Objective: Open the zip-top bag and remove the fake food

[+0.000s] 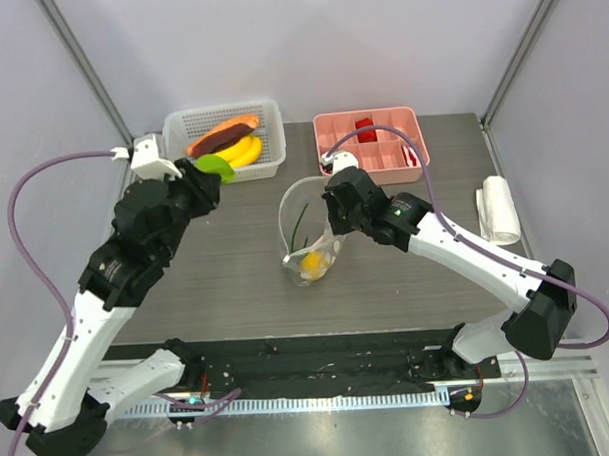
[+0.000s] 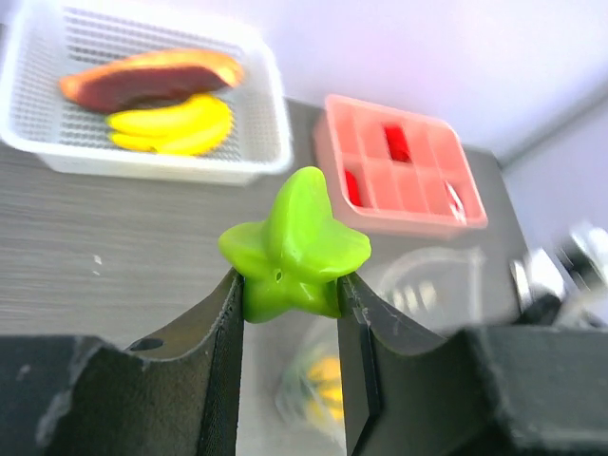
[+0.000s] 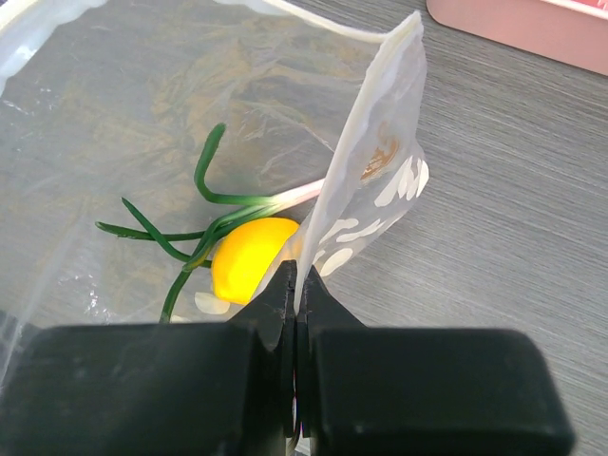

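The clear zip-top bag (image 1: pixel 302 213) stands open at the table's middle, with a yellow fake food piece (image 3: pixel 245 261) and green stems (image 3: pixel 201 185) inside. My right gripper (image 3: pixel 297 285) is shut on the bag's dotted side edge (image 3: pixel 380 161) and holds it up. My left gripper (image 2: pixel 290 290) is shut on a green star-shaped fake food piece (image 2: pixel 296 237), held above the table next to the white basket (image 1: pixel 271 119). The basket holds an orange-and-maroon sweet potato (image 2: pixel 152 78) and yellow bananas (image 2: pixel 176 125).
A pink divided tray (image 1: pixel 382 157) with small red blocks stands at the back right. A white rolled cloth (image 1: pixel 499 209) lies by the right edge. The enclosure's walls and frame posts rise close behind the basket and tray.
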Robot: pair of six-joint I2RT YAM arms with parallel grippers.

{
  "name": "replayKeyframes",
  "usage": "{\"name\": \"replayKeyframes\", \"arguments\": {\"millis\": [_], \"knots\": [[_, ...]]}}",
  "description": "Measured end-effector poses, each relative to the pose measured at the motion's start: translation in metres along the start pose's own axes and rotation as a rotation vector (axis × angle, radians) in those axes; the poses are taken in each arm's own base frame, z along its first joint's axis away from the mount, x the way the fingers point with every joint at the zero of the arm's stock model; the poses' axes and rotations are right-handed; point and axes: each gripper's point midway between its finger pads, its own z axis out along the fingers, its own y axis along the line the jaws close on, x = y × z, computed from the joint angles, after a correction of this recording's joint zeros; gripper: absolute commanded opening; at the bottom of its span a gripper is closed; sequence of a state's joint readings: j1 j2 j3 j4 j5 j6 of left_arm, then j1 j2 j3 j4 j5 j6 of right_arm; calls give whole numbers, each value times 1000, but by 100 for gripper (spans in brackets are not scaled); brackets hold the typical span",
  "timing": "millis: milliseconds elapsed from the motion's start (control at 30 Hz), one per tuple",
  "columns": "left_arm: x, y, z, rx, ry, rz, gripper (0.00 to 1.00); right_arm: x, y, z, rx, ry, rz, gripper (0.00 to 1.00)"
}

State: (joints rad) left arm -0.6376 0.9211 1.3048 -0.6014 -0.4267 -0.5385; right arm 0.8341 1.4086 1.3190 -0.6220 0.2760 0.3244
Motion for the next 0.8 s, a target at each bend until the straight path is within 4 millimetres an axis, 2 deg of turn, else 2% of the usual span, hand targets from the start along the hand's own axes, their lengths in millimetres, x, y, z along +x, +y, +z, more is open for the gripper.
{"name": "replayKeyframes", "arguments": {"millis": [67, 200, 433, 500, 567, 667, 733, 800], "knots": [[-11, 16, 14, -64, -38, -35, 0, 0, -1, -2, -1, -2, 1, 1], [-7, 49, 74, -160, -22, -123, 0, -2, -2, -8, -6, -18, 6, 1], [48, 121, 211, -234, 150, -346, 0, -8, -3, -18, -15, -45, 14, 1], [59, 126, 242, -226, 181, -388, 0, -8, -2, -18, -16, -45, 13, 1], [67, 124, 276, -188, 197, -430, 0, -8, -2, -18, -16, -45, 13, 1], [72, 117, 314, -135, 202, -486, 0, -8, -2, -17, -16, -44, 13, 1], [78, 116, 333, -129, 198, -511, 0, -8, -2, -17, -17, -44, 13, 1], [88, 120, 344, -158, 191, -534, 0, -8, -2, -17, -16, -44, 13, 1]]}}
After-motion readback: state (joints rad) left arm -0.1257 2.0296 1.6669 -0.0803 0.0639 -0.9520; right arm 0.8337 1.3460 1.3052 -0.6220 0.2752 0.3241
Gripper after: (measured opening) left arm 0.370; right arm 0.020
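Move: With the green pepper already in its fingers, the left hand has the white basket's middle about 40 cm ahead, 3 cm left and 32 cm below; the bananas lie some 37 cm ahead and 2 cm right, the meat about 43 cm ahead and 4 cm left, both similarly low. From the right hand, which pinches the bag rim, the basket is roughly 38 cm ahead, 32 cm left and 17 cm down. Left carries the pepper some 30 cm forward and 20 down over the basket; right keeps hold of the bag. ##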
